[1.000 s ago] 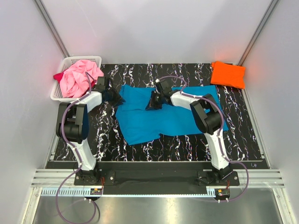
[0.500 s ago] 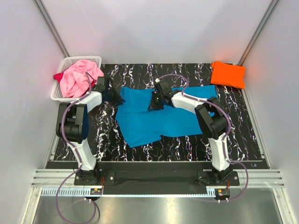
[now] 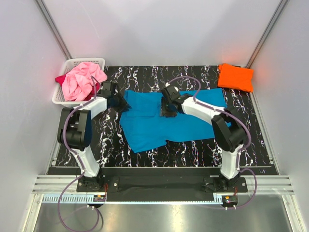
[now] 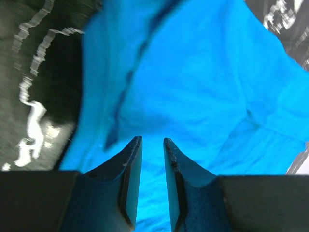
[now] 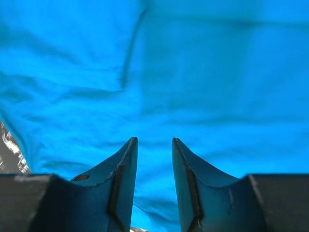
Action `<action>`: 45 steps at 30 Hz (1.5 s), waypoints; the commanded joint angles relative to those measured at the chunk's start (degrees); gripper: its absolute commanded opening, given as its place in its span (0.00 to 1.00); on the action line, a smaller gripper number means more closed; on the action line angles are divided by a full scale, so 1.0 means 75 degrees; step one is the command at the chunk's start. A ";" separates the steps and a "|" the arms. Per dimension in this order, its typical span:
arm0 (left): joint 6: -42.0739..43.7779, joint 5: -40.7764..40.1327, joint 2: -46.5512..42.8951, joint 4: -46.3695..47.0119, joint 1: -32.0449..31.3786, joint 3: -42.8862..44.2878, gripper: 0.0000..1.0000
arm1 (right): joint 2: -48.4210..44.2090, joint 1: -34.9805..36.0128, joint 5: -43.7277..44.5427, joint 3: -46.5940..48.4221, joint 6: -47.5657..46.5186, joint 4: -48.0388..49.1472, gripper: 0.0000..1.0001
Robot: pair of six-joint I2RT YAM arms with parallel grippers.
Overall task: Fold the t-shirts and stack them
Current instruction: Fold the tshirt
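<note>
A turquoise t-shirt [image 3: 154, 123] lies spread and partly folded on the black marbled table [image 3: 256, 135]. My left gripper [image 3: 121, 103] hovers low over its left edge; its jaws [image 4: 152, 140] stand a narrow gap apart with only cloth [image 4: 203, 87] beneath them. My right gripper [image 3: 167, 111] sits over the shirt's middle, jaws [image 5: 154, 140] apart and nothing pinched, blue cloth [image 5: 193, 72] filling that view. An orange t-shirt [image 3: 235, 76] lies folded at the far right corner. A crumpled pink t-shirt [image 3: 83, 79] and a bit of dark red t-shirt [image 3: 60, 78] lie in the basket.
The white lattice basket [image 3: 72, 63] stands on the table's far left corner. Grey walls close in the back and both sides. Both arm bases [image 3: 159, 183] are bolted along the near edge.
My right gripper has opened and let go of the turquoise cloth, after shifting slightly right and toward the near side. The left gripper has barely moved.
</note>
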 commanded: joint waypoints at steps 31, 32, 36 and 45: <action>0.0143 -0.3182 0.0576 -0.2622 -0.3057 0.0804 0.31 | -0.0916 -0.2533 0.1321 -0.1889 -0.0936 -0.0819 0.66; 0.0096 -0.3263 0.0658 -0.2670 -0.3057 0.0839 0.31 | -0.0881 -0.2545 0.1250 -0.1902 -0.0936 -0.0772 0.66; -0.0009 -0.3533 0.0927 -0.3103 -0.3045 0.1237 0.31 | -0.0623 -0.2557 0.0876 -0.1890 -0.1006 -0.0643 0.66; -0.0080 -0.3569 0.1829 -0.3900 -0.2776 0.2549 0.32 | -0.0096 -0.2556 -0.0015 -0.1246 -0.1357 -0.0619 0.65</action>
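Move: The t-shirt's left half, where the left hand will come down, centres about 8 cm back, 8 cm right and 4 cm below it. The folded flap's near edge on that side runs some 5 cm back and 10 cm right of that hand; the basket stands roughly 25 cm left, 17 cm ahead. From the right hand, the t-shirt's right half centres about 19 cm right, level fore-and-aft, 4 cm down; the orange shirt lies some 42 cm right, 23 cm ahead. Onto the t-shirt's two halves both hands come down together, each after a low lift: the left swings back and right about 9 cm, straightening its wrist by some 30 degrees to point more steeply down, while the right sweeps some 19 cm right and opens its fingers wider. With fingertips down on the cloth just nearer than the flap's edge, both then push slowly forward 1 to 2 cm. ##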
